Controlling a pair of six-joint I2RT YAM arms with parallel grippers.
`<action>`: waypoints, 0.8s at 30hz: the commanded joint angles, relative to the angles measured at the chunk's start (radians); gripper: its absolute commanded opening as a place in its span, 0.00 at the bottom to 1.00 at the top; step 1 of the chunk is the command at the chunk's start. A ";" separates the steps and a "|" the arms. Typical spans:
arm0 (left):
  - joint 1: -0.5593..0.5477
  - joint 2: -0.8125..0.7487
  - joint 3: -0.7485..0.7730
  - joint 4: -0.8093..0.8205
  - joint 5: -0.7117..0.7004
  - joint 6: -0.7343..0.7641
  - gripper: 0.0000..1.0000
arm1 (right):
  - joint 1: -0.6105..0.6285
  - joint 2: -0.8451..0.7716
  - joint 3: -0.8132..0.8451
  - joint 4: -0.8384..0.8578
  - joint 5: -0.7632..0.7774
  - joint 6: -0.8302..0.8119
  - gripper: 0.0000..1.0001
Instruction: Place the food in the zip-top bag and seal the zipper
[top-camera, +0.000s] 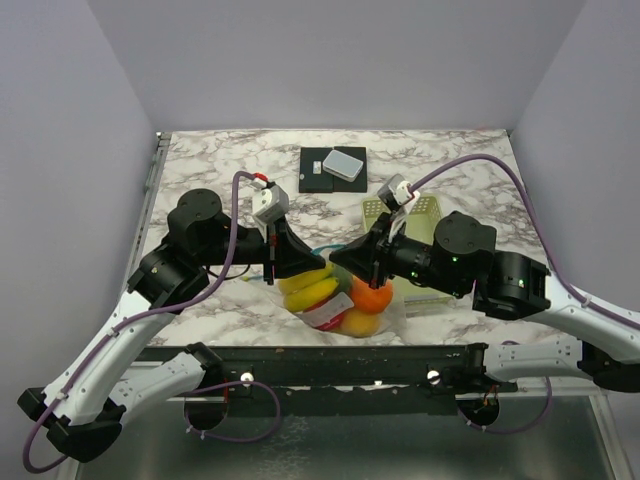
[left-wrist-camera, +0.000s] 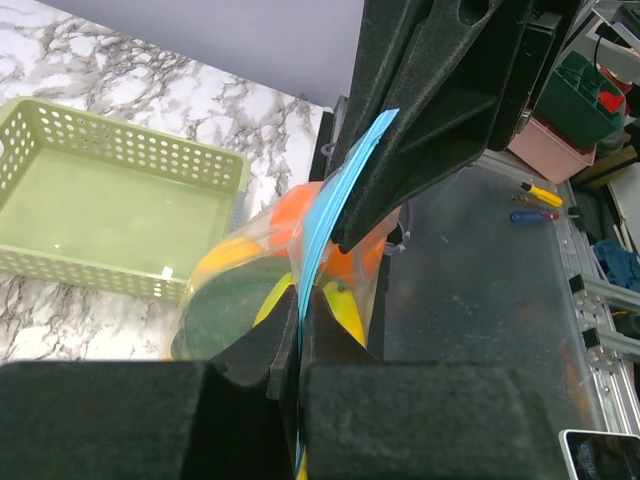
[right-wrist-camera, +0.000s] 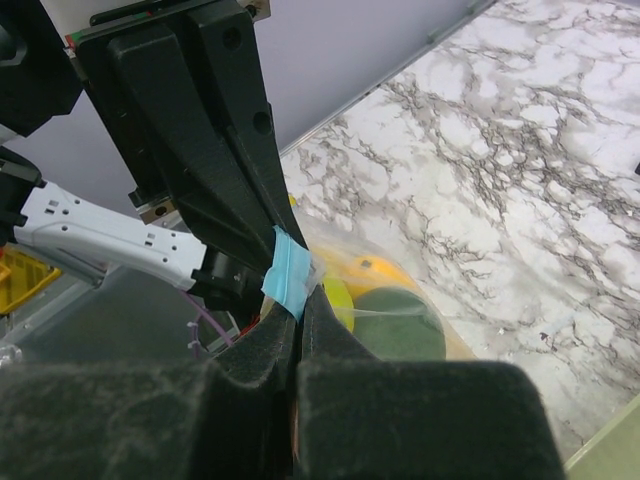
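Note:
The zip-top bag (top-camera: 340, 310) hangs near the table's front edge with the food inside: an orange (top-camera: 373, 297), a yellow banana (top-camera: 312, 290) and a dark green fruit (left-wrist-camera: 228, 305). Its light blue zipper (left-wrist-camera: 330, 195) runs slack between both grippers. My left gripper (left-wrist-camera: 300, 300) is shut on one end of the strip, and it meets the bag's mouth from the left (top-camera: 315, 260). My right gripper (right-wrist-camera: 300, 295) is shut on the other end of the zipper (right-wrist-camera: 290, 268), coming in from the right (top-camera: 340, 257). The two sets of fingertips nearly touch.
The pale yellow-green slotted basket (left-wrist-camera: 110, 200) stands empty behind the bag, partly hidden under my right arm (top-camera: 420, 212). A black pad with a grey box (top-camera: 342, 165) lies at the back. The front table edge and a dark rail (top-camera: 330, 365) run just below the bag.

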 joint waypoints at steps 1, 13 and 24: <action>-0.002 0.001 -0.001 0.011 -0.079 0.000 0.00 | -0.003 -0.041 -0.006 0.058 0.024 0.018 0.01; -0.003 0.028 0.017 0.011 -0.307 0.026 0.00 | -0.003 -0.166 -0.085 -0.013 0.216 0.050 0.41; -0.002 0.078 0.055 -0.004 -0.645 0.131 0.00 | -0.002 -0.264 -0.155 -0.087 0.374 0.087 0.49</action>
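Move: The bag's zipper strip is already pinched in both closed grippers. The bulge of food in the bag hangs about 11 cm below the left fingertips, 3 cm to their right and 1 cm back; from the right hand it lies some 13 cm down, 2 cm back and 1 cm left. The empty green basket is roughly 25 cm ahead of the left hand, 21 cm to its right and 34 cm below. The zipper strip stays pinched in the shut left fingers, which carry the bag forward about 8 cm over the table, sinking some 3 cm and turning roughly 25 degrees counter-clockwise. The right gripper opens to about half, lets go of its part of the strip and backs off some 8 cm to the right, away from the bag, turning clockwise about 15 degrees. ##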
